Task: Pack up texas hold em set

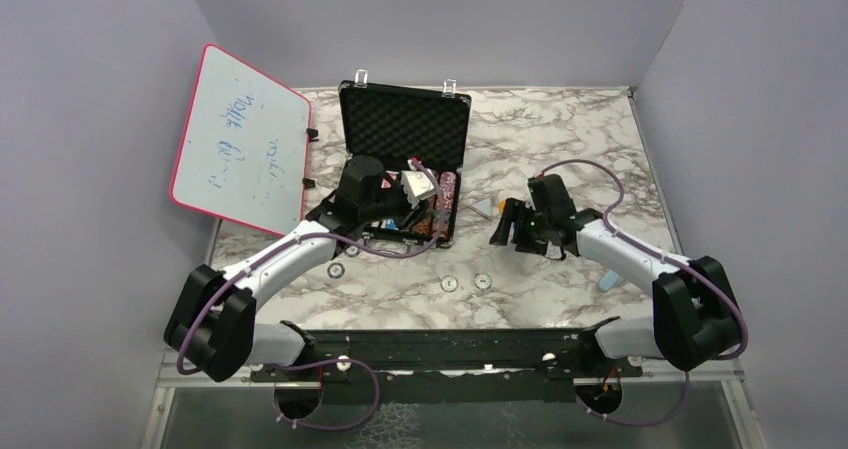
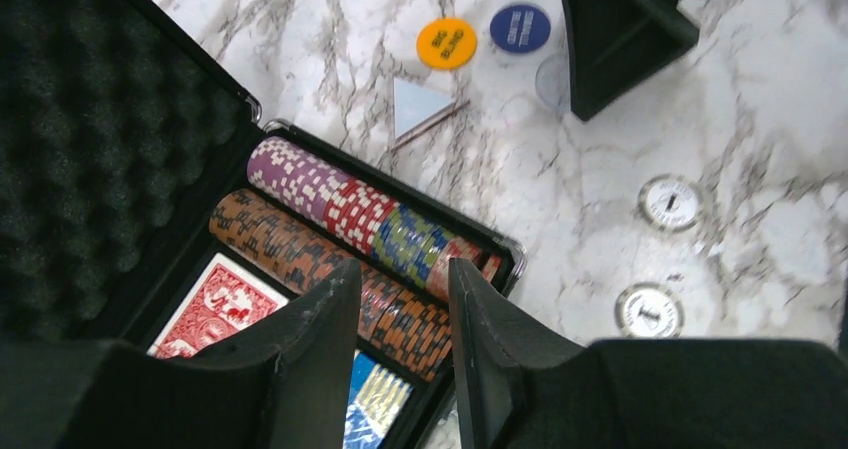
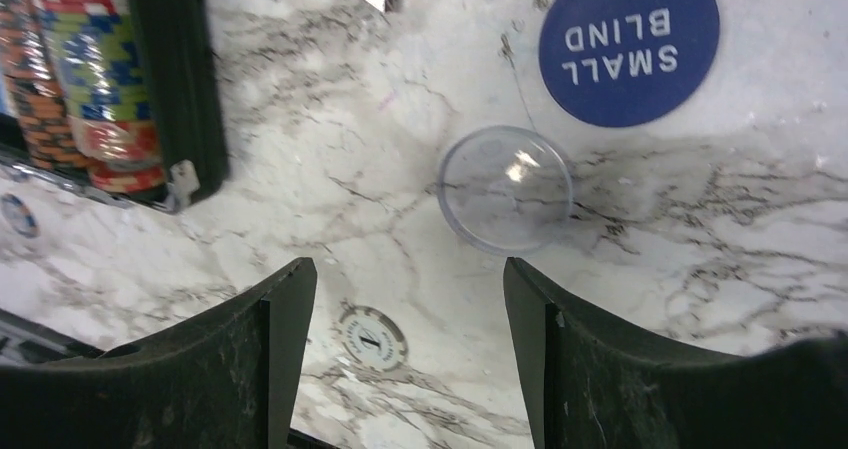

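The black briefcase [image 1: 405, 129] lies open at the back middle, foam lid up. Its tray holds rows of striped poker chips [image 2: 370, 219], a red card deck [image 2: 215, 309] and a blue card deck [image 2: 375, 399]. My left gripper [image 2: 405, 299] is open and empty, just above the chip rows near the tray's front corner. An orange button [image 2: 446, 43] and a blue "small blind" button [image 3: 628, 44] lie on the table right of the case. My right gripper [image 3: 405, 289] is open and empty above the table, near a clear disc [image 3: 505, 189]. No dice show.
Four white chips lie loose on the marble: two near the front middle [image 1: 449, 283] [image 1: 483, 281] and two at the left [image 1: 337, 268]. A clear triangular piece [image 2: 415, 104] lies beside the case. The pink-framed whiteboard [image 1: 240, 139] leans at the back left. A small light-blue object [image 1: 607, 281] lies by the right arm.
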Motion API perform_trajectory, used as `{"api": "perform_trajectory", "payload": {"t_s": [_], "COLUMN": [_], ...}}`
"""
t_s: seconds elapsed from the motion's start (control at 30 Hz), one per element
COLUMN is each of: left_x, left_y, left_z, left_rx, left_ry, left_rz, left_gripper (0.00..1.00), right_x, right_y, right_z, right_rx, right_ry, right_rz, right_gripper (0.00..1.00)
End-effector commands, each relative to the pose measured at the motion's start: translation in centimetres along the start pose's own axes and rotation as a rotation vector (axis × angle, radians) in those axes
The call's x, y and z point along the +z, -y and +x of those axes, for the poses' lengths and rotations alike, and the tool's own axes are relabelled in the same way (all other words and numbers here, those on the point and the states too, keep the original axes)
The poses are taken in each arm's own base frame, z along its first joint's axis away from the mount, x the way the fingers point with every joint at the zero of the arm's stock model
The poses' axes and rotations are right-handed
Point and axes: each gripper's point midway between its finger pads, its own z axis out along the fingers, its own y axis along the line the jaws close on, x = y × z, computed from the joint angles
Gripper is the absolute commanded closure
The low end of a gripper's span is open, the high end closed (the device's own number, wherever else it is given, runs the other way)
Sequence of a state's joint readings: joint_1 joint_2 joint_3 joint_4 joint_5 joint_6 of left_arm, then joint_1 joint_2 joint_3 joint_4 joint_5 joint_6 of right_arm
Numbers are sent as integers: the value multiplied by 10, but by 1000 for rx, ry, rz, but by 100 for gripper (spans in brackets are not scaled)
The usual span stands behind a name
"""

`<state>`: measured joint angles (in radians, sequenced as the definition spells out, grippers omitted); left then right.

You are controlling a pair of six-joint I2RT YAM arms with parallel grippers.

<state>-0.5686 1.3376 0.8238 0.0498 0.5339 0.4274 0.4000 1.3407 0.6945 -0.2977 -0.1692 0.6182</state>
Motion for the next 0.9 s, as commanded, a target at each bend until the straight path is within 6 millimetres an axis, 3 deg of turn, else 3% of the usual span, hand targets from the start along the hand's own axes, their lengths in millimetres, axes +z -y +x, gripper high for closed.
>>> {"api": "perform_trajectory", "payload": {"t_s": [0.0,0.1,0.33,0.5,0.57,0.73,0.8,0.87], "left_x": [-15,-31,-65,-84,-89,-86,-87,-87], "left_y": [-16,-29,-52,-58,-63,-50,-48,-46], "left_z": [-49,-58,-53,-35,-26,-32,-29,-27], "left_rx": [-113,-186,-338,-523,-568,-509,-506,-501], "left_ry": [205,250,297,284,253,276,280,279], "left_rz": [-126,-244,-486,-616,-675,-591,-595,-595], "left_gripper": [58,53,47,23,19,14,4,1], "right_x": [-12,-12,-5,1,3,6,9,11], "right_y": [16,13,-9,-19,-19,-15,-13,-9], "right_z": [7,15,53,80,89,106,110,110], "right_rx": [-107,-161,-345,-430,-458,-507,-515,-517], "right_ry": [-14,-34,-135,-218,-250,-310,-321,-321], "right_rz": [106,134,195,225,237,264,269,288], "right_gripper": [29,29,28,27,27,27,28,29]}}
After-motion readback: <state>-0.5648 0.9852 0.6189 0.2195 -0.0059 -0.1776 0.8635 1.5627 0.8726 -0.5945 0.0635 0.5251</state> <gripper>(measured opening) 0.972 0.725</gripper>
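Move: The nearer of the two white chips to my right hand lies about 9 cm back and 5 cm to its left, some 5 cm below. The other white chip is level with it and about 8 cm farther left. From my right hand the clear disc is about 1 cm ahead and 3 cm to the right, and the blue small blind button 4 cm ahead and 4 cm right. From my left hand the nearer chip lies about 13 cm back, 12 cm right and 15 cm down. I draw my right hand back about 8.5 cm from beside the clear disc, swinging left and then sinking towards the nearer white chip, fingers kept open while the wrist turns counter-clockwise until they point almost straight down. Meanwhile I lift my empty left hand away from the chip rows, up first and then left, some 7 cm each way, turning it about 40 degrees counter-clockwise and opening it wide. ##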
